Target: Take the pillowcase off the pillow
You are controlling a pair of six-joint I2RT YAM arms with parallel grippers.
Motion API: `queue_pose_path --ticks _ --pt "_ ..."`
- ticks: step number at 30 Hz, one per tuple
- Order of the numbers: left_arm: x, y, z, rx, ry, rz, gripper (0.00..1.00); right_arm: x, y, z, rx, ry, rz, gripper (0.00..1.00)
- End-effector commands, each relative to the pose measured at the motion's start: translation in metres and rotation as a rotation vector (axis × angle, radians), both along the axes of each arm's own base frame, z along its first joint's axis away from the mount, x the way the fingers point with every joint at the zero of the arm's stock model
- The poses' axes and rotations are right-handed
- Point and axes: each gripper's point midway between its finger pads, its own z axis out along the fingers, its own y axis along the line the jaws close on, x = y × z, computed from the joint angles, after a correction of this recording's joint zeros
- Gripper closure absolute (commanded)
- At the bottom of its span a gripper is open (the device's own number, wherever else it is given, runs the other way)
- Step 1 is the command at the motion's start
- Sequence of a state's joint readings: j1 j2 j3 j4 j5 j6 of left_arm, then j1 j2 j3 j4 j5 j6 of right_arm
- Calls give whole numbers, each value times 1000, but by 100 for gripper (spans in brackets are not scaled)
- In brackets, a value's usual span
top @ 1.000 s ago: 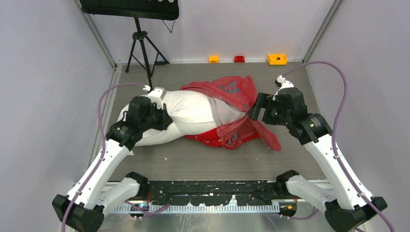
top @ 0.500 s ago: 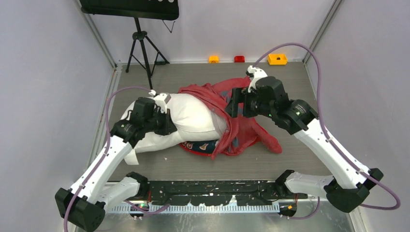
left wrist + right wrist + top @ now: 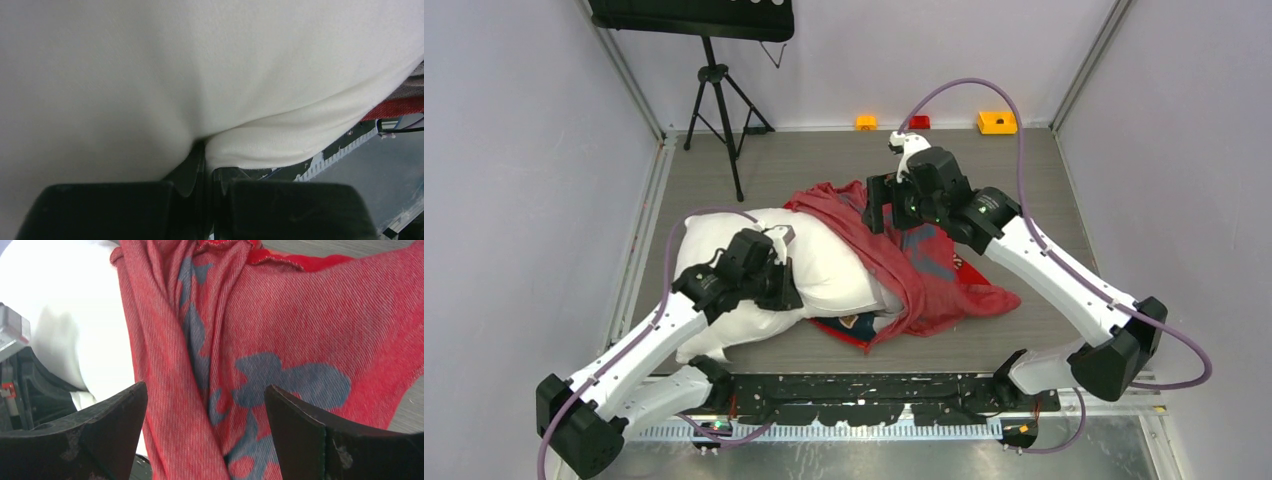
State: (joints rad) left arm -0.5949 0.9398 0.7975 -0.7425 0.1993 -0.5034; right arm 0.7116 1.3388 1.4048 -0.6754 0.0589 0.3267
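Note:
The white pillow (image 3: pixel 829 262) lies left of the middle, its right end still inside the red pillowcase (image 3: pixel 929 272), which is bunched and draped over that end. My left gripper (image 3: pixel 786 285) is shut on a fold of the pillow's white cloth; in the left wrist view the pinch (image 3: pixel 206 152) sits under the bulging pillow (image 3: pixel 150 75). My right gripper (image 3: pixel 871 208) is open above the pillowcase's far edge. In the right wrist view its jaws (image 3: pixel 205 405) stand wide apart over the dull red reverse with blue figures (image 3: pixel 300 330), holding nothing; the pillow (image 3: pixel 65 305) shows at left.
A black tripod (image 3: pixel 719 100) stands at the back left. Small orange (image 3: pixel 997 122), red (image 3: pixel 919 122) and orange (image 3: pixel 866 122) blocks sit by the back wall. Grey walls close in both sides. A black rail (image 3: pixel 874 392) runs along the near edge.
My right arm has swung left and back, from the pillowcase's right side to its far edge; the lifted cloth has dropped flatter. My left gripper has drawn the pillow nearer.

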Motion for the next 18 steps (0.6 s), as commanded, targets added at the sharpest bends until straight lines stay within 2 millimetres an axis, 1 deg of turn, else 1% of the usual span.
queue_pose_path --ticks 1,4,6,8,11,14,18 --pt "-15 -7 -15 -30 87 62 100 14 24 27 62 -89 49 9" --pt "-15 -8 -17 -49 75 79 100 15 39 29 47 -96 83 9" --pt "-15 -7 -19 -45 74 81 100 12 52 27 26 -96 122 9" --pt "-16 -7 -20 -44 78 79 100 11 64 18 -17 -92 150 9" --pt "-17 -8 -23 -45 84 75 100 13 77 2 -118 -97 166 9" --pt "-17 -7 -24 -44 86 79 100 21 82 -24 -214 -70 137 9" --pt "-18 -6 -24 -50 84 93 100 43 63 -50 -336 -79 -5 10"
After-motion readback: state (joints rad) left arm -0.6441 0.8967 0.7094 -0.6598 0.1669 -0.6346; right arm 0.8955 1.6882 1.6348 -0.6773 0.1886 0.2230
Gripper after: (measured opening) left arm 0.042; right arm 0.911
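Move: The pillowcase's upper fold, the bunched strip lying over the pillow, is about 8 cm left, 3 cm ahead and 8 cm below the right gripper. The bare pillow's middle is some 17 cm left, 6 cm back and 17 cm down; the loose part of the pillowcase is about 9 cm right, 2 cm back and 20 cm down. From the left gripper, which already pinches the pillow, that fold is roughly 15 cm ahead, 6 cm right and 4 cm up. Sweep the open right gripper about 9 cm left, back over the draped pillowcase to its upper fold, at first nearly level, then dropping some 4 cm towards the end, with a slight roll of the wrist that lowers its left side. Keep the jaws wide so the fold comes between the fingers, the right finger against the cloth. Keep the left gripper shut on the pillow, almost still. ##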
